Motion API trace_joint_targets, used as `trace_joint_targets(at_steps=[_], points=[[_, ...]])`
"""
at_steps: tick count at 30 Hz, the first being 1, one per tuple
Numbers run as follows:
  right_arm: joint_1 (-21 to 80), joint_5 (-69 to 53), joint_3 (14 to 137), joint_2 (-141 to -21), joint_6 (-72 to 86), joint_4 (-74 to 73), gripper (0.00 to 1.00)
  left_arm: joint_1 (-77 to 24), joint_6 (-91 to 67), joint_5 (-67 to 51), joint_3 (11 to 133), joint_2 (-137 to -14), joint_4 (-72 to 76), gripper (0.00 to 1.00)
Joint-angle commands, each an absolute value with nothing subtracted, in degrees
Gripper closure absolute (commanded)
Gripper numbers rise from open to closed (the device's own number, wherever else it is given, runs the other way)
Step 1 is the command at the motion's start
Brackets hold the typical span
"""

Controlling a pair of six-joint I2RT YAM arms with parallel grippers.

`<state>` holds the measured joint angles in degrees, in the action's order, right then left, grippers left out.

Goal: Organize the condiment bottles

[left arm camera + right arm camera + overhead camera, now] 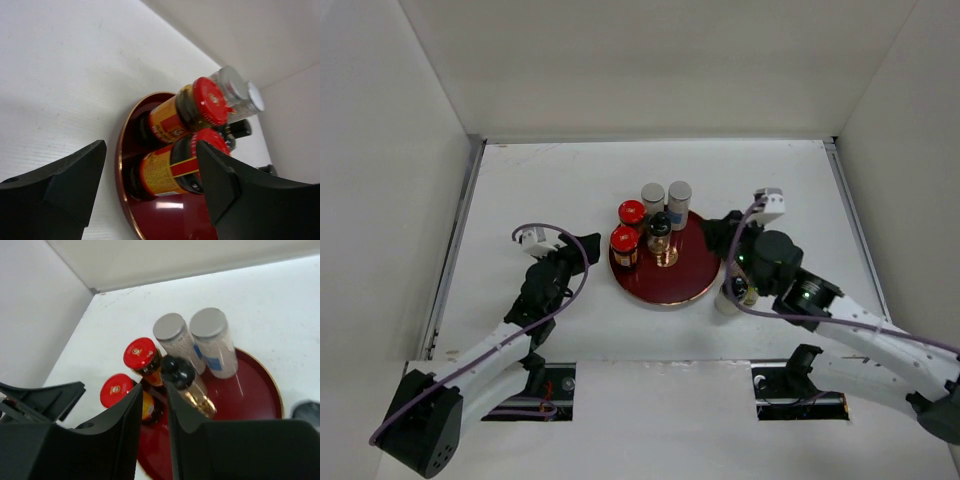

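A round dark-red tray (692, 282) holds several condiment bottles. Two silver-capped bottles (653, 194) (680, 191) stand at its far side, two red-capped jars (632, 211) (624, 240) at its left, and a black-capped bottle (660, 224) in the middle. My left gripper (588, 243) is open just left of the tray; in the left wrist view (151, 147) the nearer red-capped jar (167, 170) shows beyond its fingers, untouched by the left one. My right gripper (712, 232) hovers over the tray's right rim. It is nearly shut (155, 386) with nothing in it, to the right of the black-capped bottle (176, 371).
A pale bottle (728, 297) stands off the tray by its right rim, partly under my right arm. White walls close in the table at the left, back and right. A dark object (307, 411) shows at the right edge of the right wrist view.
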<state>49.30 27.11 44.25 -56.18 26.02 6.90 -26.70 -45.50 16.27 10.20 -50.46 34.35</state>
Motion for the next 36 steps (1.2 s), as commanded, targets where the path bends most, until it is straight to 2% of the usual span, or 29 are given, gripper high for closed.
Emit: trace_joint_targets(at_steps=[1,5,7,15,36], points=[[50.75,29.79,42.19,-48.54,34.34,-15.5,0.68,-27.73,-44.12,16.26,9.85,-47.03,36.48,0.29],[54.09,31.99,43.59,-41.76,43.22,-34.23,0.44,-27.03,-44.38,16.44,10.19,-48.33,36.04,0.29],[55.5,32.17,44.56,-40.87,46.74,-41.19,0.35,-27.11,-44.47,16.17,10.2,-48.78,36.04,0.29],[59.72,31.99,47.46,-42.89,55.37,-58.96,0.21,-26.67,-44.82,16.0,9.76,-47.29,34.99,0.28],[48.82,31.55,39.2,-55.28,44.21,-33.23,0.2,-27.38,-45.7,14.85,10.28,-51.42,36.12,0.27]])
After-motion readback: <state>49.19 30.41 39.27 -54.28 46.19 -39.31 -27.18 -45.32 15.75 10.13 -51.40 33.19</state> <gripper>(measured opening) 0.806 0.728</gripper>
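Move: The black-capped bottle is about 7 cm back and 8 cm right of the right hand, some 22 cm below. Of its neighbours on the table, the gold-capped bottle is about 5 cm back and 14 cm right of the hand, and the pink-capped one level with the hand and 13 cm right. The red tray's middle is 8 cm ahead, 6 cm left. The black-capped bottle lies about 8 cm back and 32 cm right of the left hand. Swing the right gripper back and to the right, off the tray side, while sinking about 13 cm and spreading the nearly closed fingers wide. Tip the fingers down some 40 degrees on the way, then creep about 5 cm forward, still lowering, to bring the open fingers up to the black-capped bottle without closing on it. ##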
